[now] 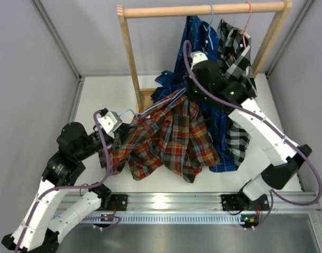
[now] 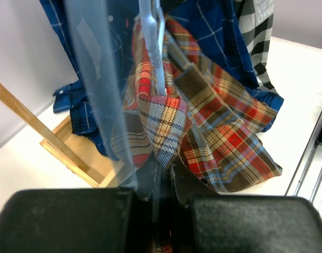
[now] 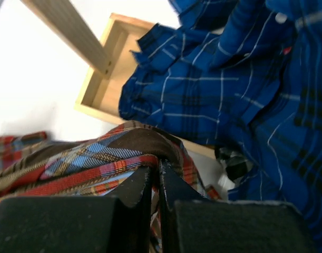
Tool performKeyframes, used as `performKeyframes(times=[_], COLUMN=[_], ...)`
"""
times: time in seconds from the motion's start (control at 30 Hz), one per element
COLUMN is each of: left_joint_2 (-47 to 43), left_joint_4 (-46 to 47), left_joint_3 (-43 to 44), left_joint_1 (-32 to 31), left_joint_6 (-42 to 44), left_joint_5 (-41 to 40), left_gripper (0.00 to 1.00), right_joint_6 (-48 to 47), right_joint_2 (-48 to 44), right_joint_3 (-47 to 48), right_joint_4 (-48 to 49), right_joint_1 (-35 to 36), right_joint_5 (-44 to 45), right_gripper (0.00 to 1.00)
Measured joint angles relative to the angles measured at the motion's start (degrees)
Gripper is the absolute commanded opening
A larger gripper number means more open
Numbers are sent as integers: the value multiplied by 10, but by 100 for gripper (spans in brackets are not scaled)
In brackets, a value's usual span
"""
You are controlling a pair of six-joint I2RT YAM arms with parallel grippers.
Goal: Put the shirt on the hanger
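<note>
The red-orange plaid shirt (image 1: pixel 171 137) hangs stretched between my two grippers above the white table. The light-blue wire hanger (image 1: pixel 150 109) runs from my left gripper along the shirt's upper edge. My left gripper (image 1: pixel 123 129) is shut on a fold of the shirt (image 2: pixel 224 132). My right gripper (image 1: pixel 188 95) holds the shirt's far upper edge, close to the blue shirt. In the right wrist view it (image 3: pixel 155 171) is shut on a fold of the shirt (image 3: pixel 97 158). Most of the hanger is in plain view.
A wooden clothes rack (image 1: pixel 203 9) stands at the back, its left post (image 1: pixel 130 63) and base frame (image 1: pixel 146 95) close behind the shirt. On it hang a navy plaid shirt (image 1: pixel 200 47) and a black-and-white plaid shirt (image 1: pixel 237 58) on a pink hanger (image 1: pixel 247 21). A metal rail (image 1: pixel 171 200) runs along the near edge.
</note>
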Motion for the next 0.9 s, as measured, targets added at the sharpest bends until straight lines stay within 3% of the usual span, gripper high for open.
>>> performKeyframes(times=[0.17,0.3,0.63,0.9], left_joint_2=[35,62,86,71], left_joint_4=[-20,-31,-7,0], left_joint_3=[24,17,-30,-69], left_joint_1=[-2,-36,-88,-90], left_joint_6=[16,21,-5,-45], left_joint_5=[10,-27,-158,-172], left_gripper=[0,0,0,0], right_joint_6=[-10,-15,-6,12], right_joint_2=[55,62,29,-3], right_joint_3=[68,70,-16,-88], right_joint_4=[-27,-33,-7,52], right_joint_1=[23,13,-73,-98], right_joint_5=[84,110,-38,-140], right_gripper=[0,0,0,0])
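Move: The blue hanger lies inside the red plaid shirt between my hands. Its middle is about 8 cm ahead and 10 cm right of my left hand at its height, and about 12 cm left and 7 cm back of my right. The rack's left post stands some 25 cm straight ahead of my left hand. The hanging blue shirt is roughly 8 cm ahead, 6 cm right and 10 cm below my right hand. I lower the shirt on its hanger with both shoulders still pinched. My left hand sinks about 9 cm while easing forward, its fingers tipping down some 15 degrees. My right hand first pushes on forward about 3 cm beside the blue shirt, then swings right and down about 5 cm, drawing back slightly. ##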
